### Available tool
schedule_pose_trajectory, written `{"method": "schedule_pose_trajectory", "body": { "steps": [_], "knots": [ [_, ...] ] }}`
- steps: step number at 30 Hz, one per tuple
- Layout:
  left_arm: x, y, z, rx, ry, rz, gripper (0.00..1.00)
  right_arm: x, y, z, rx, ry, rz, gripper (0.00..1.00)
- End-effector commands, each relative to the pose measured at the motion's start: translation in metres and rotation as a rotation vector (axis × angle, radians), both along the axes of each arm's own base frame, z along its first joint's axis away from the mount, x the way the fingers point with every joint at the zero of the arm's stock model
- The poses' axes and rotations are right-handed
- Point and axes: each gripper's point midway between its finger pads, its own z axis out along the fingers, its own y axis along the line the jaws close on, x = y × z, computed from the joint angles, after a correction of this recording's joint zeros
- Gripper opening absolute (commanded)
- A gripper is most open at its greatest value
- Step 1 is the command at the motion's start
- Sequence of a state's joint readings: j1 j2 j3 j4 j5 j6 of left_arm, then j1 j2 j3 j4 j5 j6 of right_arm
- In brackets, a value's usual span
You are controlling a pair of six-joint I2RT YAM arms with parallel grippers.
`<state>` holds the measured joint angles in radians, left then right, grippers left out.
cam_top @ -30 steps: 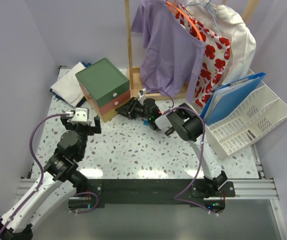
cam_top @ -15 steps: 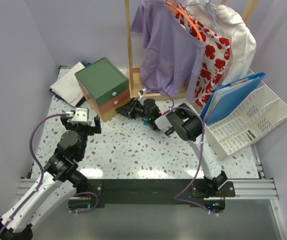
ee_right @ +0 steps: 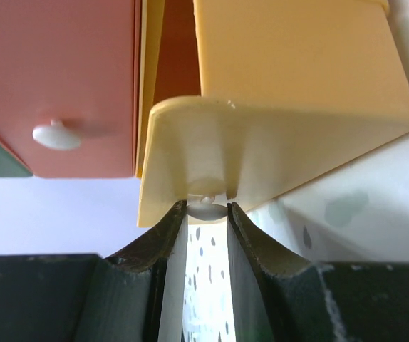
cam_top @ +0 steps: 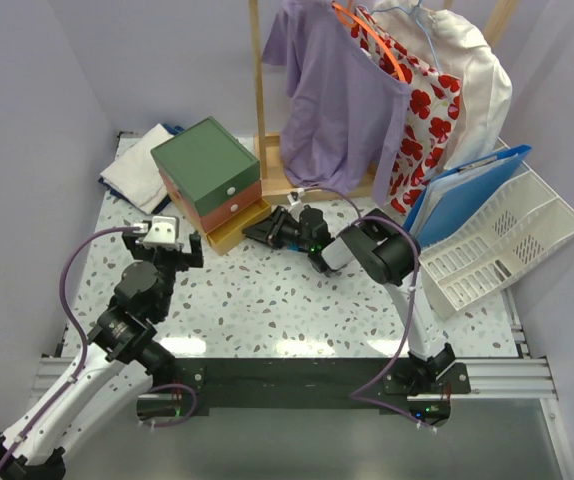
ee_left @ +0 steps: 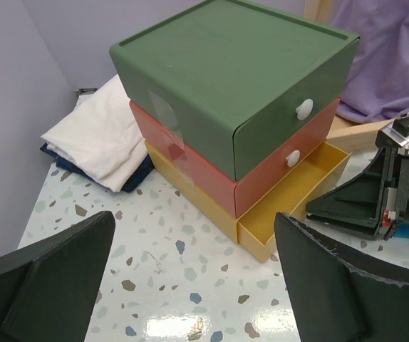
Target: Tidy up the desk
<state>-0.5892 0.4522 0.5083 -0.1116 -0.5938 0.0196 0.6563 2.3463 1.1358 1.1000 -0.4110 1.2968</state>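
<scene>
A three-drawer unit [cam_top: 207, 165] with green, red and yellow drawers stands at the back left of the speckled white desk [cam_top: 267, 300]. Its bottom yellow drawer [cam_top: 232, 228] is pulled partway out and looks empty [ee_left: 297, 196]. My right gripper [ee_right: 206, 214] is shut on the small white knob [ee_right: 208, 206] on the yellow drawer's front, and from above it sits just right of the drawer [cam_top: 252, 232]. My left gripper [ee_left: 190, 285] hangs open over bare desk in front of the unit, with nothing between its fingers [cam_top: 172, 255].
Folded white cloth on a dark one [cam_top: 137, 175] lies left of the drawer unit. A wooden rack holds a purple shirt [cam_top: 337, 100], a floral garment and a white one at the back. A white file tray [cam_top: 497, 240] with a blue folder [cam_top: 462, 195] stands at the right.
My right gripper has closed on the knob and drawn back to the right, pulling the yellow drawer further out. The left arm has not moved.
</scene>
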Motion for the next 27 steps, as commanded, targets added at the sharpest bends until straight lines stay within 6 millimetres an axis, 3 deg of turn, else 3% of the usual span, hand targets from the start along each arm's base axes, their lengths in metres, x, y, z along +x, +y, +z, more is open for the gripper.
{"method": "schedule_pose_trajectory", "body": {
  "steps": [1,8,12,16,22,25,27],
  "knots": [
    [0.005,-0.006,0.014,-0.03,-0.037,-0.017,1.0,0.003,-0.019,0.022,0.007,-0.058,-0.033,0.07],
    [0.004,-0.007,0.017,-0.042,-0.052,-0.031,1.0,-0.027,-0.038,0.011,-0.047,-0.041,0.008,0.11],
    [0.004,-0.01,0.017,-0.044,-0.048,-0.043,1.0,-0.03,-0.037,0.016,-0.064,-0.067,0.047,0.45],
    [0.003,-0.012,0.019,-0.049,-0.053,-0.061,1.0,-0.039,-0.037,0.031,-0.1,-0.135,0.107,0.61],
    [0.001,-0.024,0.025,-0.062,-0.073,-0.13,1.0,-0.072,-0.052,0.062,-0.169,-0.243,0.242,0.67],
    [-0.001,-0.035,0.027,-0.095,-0.075,-0.185,1.0,-0.091,-0.06,0.058,-0.278,-0.266,0.372,0.68],
    [-0.003,-0.044,0.031,-0.104,-0.079,-0.239,1.0,-0.107,-0.063,0.071,-0.293,-0.323,0.487,0.69]
  ]
}}
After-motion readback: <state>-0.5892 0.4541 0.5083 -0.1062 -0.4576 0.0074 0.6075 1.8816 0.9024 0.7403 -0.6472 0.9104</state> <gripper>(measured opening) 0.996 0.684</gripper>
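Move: The yellow bottom drawer's white knob is already between the right fingertips, with the drawer partly out. From that hand, the red drawer's knob lies about 4 cm ahead, 4 cm to the left and 6 cm up. The blue marker lies 4 cm back and 13 cm to the right, the orange-capped marker 3 cm ahead and 15 cm right, both some 3 cm lower. From the left hand, the yellow knob is roughly 12 cm ahead, 15 cm right and 19 cm below. The yellow drawer is drawn farther out by its knob, still pinched in the right fingers, about 5 cm back and to the right at level height. The fingers then open and let go, and the right hand climbs some 7 cm while backing away, turning roughly 15 degrees counter-clockwise. The open left hand eases a little to the right, turning slightly clockwise. ##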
